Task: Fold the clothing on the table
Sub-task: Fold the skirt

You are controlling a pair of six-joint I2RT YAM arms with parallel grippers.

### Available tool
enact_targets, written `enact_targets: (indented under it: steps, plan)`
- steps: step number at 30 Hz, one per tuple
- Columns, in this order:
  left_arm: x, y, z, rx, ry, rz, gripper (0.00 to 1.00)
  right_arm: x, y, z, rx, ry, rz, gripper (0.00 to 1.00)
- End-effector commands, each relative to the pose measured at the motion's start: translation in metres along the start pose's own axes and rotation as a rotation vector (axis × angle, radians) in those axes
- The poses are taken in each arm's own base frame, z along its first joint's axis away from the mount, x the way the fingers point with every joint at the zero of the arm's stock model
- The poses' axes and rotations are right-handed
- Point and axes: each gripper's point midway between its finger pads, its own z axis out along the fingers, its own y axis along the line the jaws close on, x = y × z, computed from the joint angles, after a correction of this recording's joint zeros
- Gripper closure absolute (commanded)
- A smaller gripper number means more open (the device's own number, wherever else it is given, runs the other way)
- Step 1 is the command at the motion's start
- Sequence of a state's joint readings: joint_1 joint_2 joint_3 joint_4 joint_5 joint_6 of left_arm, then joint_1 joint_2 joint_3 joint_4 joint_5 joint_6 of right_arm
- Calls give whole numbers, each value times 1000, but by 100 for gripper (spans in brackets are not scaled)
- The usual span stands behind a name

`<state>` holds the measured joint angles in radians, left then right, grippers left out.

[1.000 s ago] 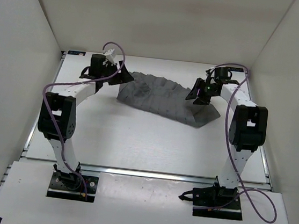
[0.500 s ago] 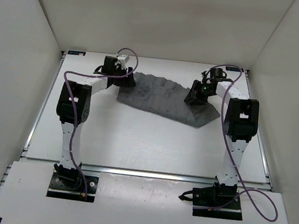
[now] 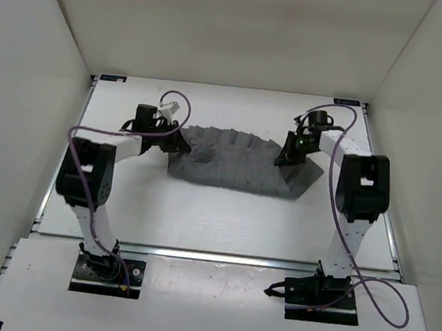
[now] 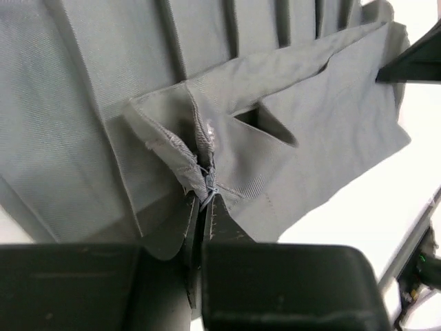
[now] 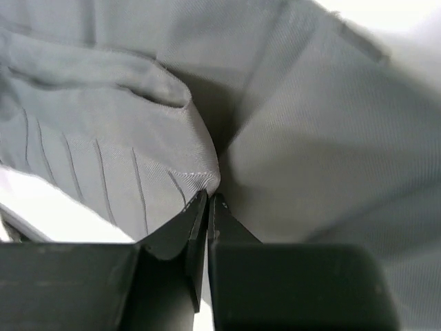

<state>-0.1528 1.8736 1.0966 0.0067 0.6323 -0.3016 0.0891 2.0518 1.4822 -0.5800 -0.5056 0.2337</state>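
The grey pleated clothing [image 3: 233, 163] lies across the back half of the white table [image 3: 215, 213]. My left gripper [image 3: 177, 146] is at its left end, shut on a bunched fold with a zip [image 4: 207, 181] between the fingertips [image 4: 222, 217]. At the right end my right gripper [image 3: 286, 157] is shut on a stitched edge of the clothing [image 5: 207, 181], the cloth pinched right at the tips. Both held ends are lifted a little, and pleats [image 4: 207, 41] fan out beyond the left grip.
White walls close in the table on the left, back and right. A metal rail [image 3: 211, 255] runs along the near edge, with both arm bases [image 3: 105, 268] in front of it. Purple cables [image 3: 384, 312] loop from each arm.
Both grippers have closed on the clothing's ends. The cloth has been pulled toward the near side and bunched, its left end now shifted slightly left and raised.
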Motion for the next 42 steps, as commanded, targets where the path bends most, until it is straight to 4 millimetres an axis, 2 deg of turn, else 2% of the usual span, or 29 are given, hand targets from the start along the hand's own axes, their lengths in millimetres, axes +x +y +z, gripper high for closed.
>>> enact_targets:
  steps: [1, 2, 3, 4, 6, 8, 10, 12, 13, 15, 16, 18, 20, 21, 22, 23, 24, 25, 26, 28, 29, 30, 31, 33, 34, 36, 40, 42]
  plan:
    - [15, -44, -42, 44, -48, 27, 100, 43, 23, -31, 4, -8, -76, 100]
    - [16, -58, -54, 37, -73, 67, 100, 48, 31, -44, 3, -40, -97, 100]
    - [26, -65, -63, 18, -83, 97, 100, 67, 37, -51, 3, -35, -98, 100]
    - [36, -72, -73, 10, -71, 103, 100, 84, 31, -52, 13, -21, -99, 100]
    - [44, -83, -85, 1, -77, 102, 100, 96, 43, -72, 6, -70, -126, 100]
    - [54, -94, -94, 20, -71, 86, 100, 110, 50, -81, -15, -82, -136, 96]
    - [51, -111, -108, 66, -114, 94, 100, 113, 52, -97, -18, -128, -110, 99]
    - [45, -120, -116, 79, -153, 94, 100, 109, 52, -110, -9, -166, -99, 100]
    - [36, -123, -120, 79, -182, 105, 100, 101, 51, -118, -5, -204, -91, 100]
    - [25, -115, -121, 47, -210, 94, 100, 91, 45, -125, -8, -246, -65, 100]
    - [24, -111, -115, 42, -193, 90, 100, 87, 40, -123, 4, -247, -51, 100]
    - [17, -91, -104, -18, -181, 64, 100, 77, 23, -119, 34, -243, -4, 100]
    - [15, -60, -83, -90, -146, 10, 97, 65, 8, -106, 37, -203, 35, 100]
    - [12, -49, -80, -104, -145, -22, 60, 60, 3, -104, 46, -196, 52, 96]
    - [16, -42, -68, -87, -106, -58, 27, 55, -3, -98, 67, -180, 65, 84]
    - [9, -35, -61, -60, -104, -102, 26, 51, -6, -94, 78, -170, 77, 82]
    - [-9, -43, -62, 15, -128, -134, 25, 45, -8, -94, 89, -187, 78, 79]
    - [-15, -42, -60, 64, -136, -190, 3, 39, -12, -98, 124, -212, 73, 69]
    - [-26, -45, -62, 97, -158, -192, 1, 36, -12, -104, 143, -223, 81, 57]
    - [-34, -44, -70, 77, -184, -197, 1, 36, -21, -114, 219, -251, 103, 51]
    - [-32, -48, -74, 52, -188, -174, 1, 45, -24, -115, 236, -240, 119, 45]
    - [-25, -51, -81, 36, -179, -175, 1, 58, -28, -118, 265, -231, 146, 40]
    - [-24, -53, -84, 15, -187, -162, 1, 61, -37, -124, 280, -239, 181, 40]
    - [10, -56, -93, -25, -126, -199, 1, 92, -45, -120, 285, -197, 240, 39]
    - [16, -57, -93, -50, -120, -211, 1, 100, -49, -118, 284, -190, 279, 39]
    - [49, -54, -98, -111, -76, -232, 1, 123, -51, -113, 284, -168, 302, 39]
    - [94, -41, -98, -206, -3, -262, 1, 154, -59, -102, 309, -124, 360, 39]
    - [107, -43, -94, -176, 20, -276, 1, 156, -62, -96, 282, -145, 388, 39]
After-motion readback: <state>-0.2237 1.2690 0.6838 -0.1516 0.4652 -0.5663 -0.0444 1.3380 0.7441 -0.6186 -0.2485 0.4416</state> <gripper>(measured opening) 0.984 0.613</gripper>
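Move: The folded skirt is already pinched by both hands, its middle about 2 cm back from them, some 19 cm right of the left hand and 12 cm left of the right. The bare table it is drawn onto centres roughly 16 cm back, 16 cm right of the left hand and 14 cm left of the right, some 3 cm lower. From the right hand, the skirt's near right corner is about 11 cm back and 6 cm right; its outer right corner, 2 cm back and 13 cm right. The skirt, still pinched near both ends, is pulled quickly back towards the bases, roughly 13–15 cm, and lifted 8–10 cm. Both hands then swing forward and down again to lay it out, and open. The left backs off and up, then starts to sink; the right draws back and to its right, turning clockwise some 20 degrees, and sinks open by the near right corner. ##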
